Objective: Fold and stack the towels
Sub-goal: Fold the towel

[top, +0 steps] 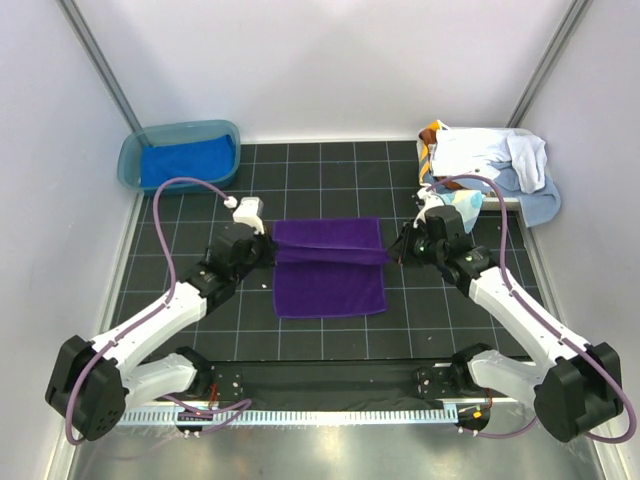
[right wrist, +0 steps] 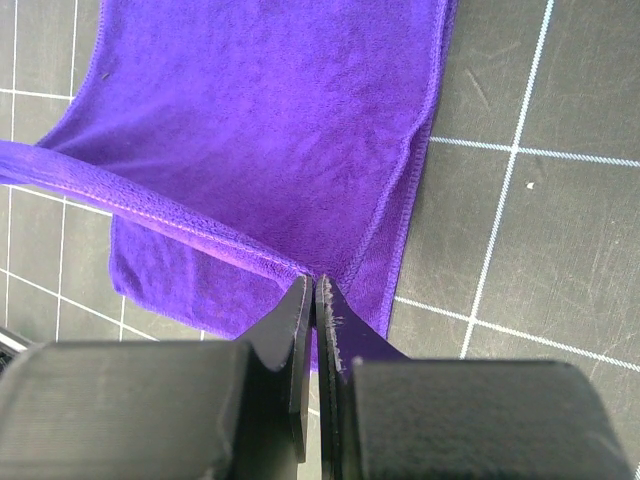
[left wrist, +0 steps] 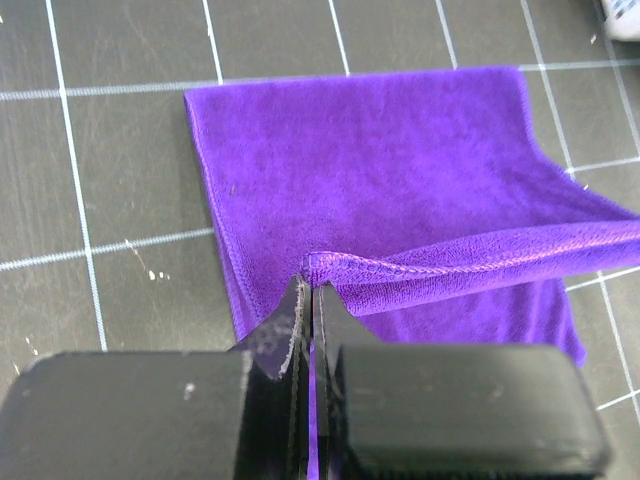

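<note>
A deep purple towel [top: 330,268] lies partly folded on the black grid mat, its upper layer lifted into a taut ridge across the middle. My left gripper [top: 268,250] is shut on the towel's left corner [left wrist: 312,262]. My right gripper [top: 398,250] is shut on the opposite corner [right wrist: 315,275]. The purple towel [left wrist: 370,160] spreads flat beyond the pinched edge, and the same cloth [right wrist: 270,120] fills the right wrist view. A royal blue towel [top: 185,160] lies in the teal tub [top: 226,130] at the back left. White and light blue towels [top: 500,160] are heaped at the back right.
The white basket under the back-right heap is mostly hidden; an orange-brown cloth edge [top: 428,140] shows at its left. Grey walls close in both sides. A metal rail [top: 330,412] runs along the near edge between the arm bases.
</note>
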Motion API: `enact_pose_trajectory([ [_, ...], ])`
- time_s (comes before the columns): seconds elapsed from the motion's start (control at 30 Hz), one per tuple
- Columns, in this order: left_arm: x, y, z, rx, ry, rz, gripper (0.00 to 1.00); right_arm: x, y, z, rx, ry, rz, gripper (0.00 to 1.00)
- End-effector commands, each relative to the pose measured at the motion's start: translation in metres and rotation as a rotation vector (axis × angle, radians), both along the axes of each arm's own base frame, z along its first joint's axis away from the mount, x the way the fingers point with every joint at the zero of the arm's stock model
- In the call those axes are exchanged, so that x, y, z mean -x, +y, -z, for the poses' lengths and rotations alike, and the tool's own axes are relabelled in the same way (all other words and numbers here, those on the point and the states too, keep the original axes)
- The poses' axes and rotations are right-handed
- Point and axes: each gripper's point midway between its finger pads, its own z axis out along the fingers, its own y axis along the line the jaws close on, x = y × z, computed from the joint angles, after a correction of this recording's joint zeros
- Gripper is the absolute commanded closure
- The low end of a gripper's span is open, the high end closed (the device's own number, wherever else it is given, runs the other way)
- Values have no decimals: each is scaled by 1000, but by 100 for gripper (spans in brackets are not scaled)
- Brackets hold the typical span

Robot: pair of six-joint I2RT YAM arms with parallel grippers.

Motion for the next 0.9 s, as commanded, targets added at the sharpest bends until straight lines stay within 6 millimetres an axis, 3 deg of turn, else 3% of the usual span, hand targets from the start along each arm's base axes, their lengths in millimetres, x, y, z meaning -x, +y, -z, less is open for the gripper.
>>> enact_pose_trajectory([
  [0.0,5,5,11,-7,14,-21,100,-3,-3,-3,4,-21,26,99],
  [0.37,20,-1,47,0,88,3,100,13,-3,49,11,78,23,99],
  [0.67,26,-2,70,-19,125,6,100,20,-1,68,14,117,13,99],
  [0.87,31,-3,75,-14,138,13,100,26,2,81,12,142,7,98],
])
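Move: My left hand holds one corner of the purple towel's lifted edge. The near left corner of its lower layer lies about 10 cm back and 12 cm below, straight in line. My right hand holds the other end, with the near right corner also some 10 cm back and 12 cm below. The fold lies about 13 cm ahead of each hand, and the blue towel's bin roughly 28 cm ahead and 22 cm left of my left hand. I keep both ends of the purple edge pinched and bring them down together, about 8 cm, while drawing back some 3 cm towards the towel's near edge. Both hands tip about 10 degrees further down as they sink, the right starting a touch later, and neither set of fingers opens. ##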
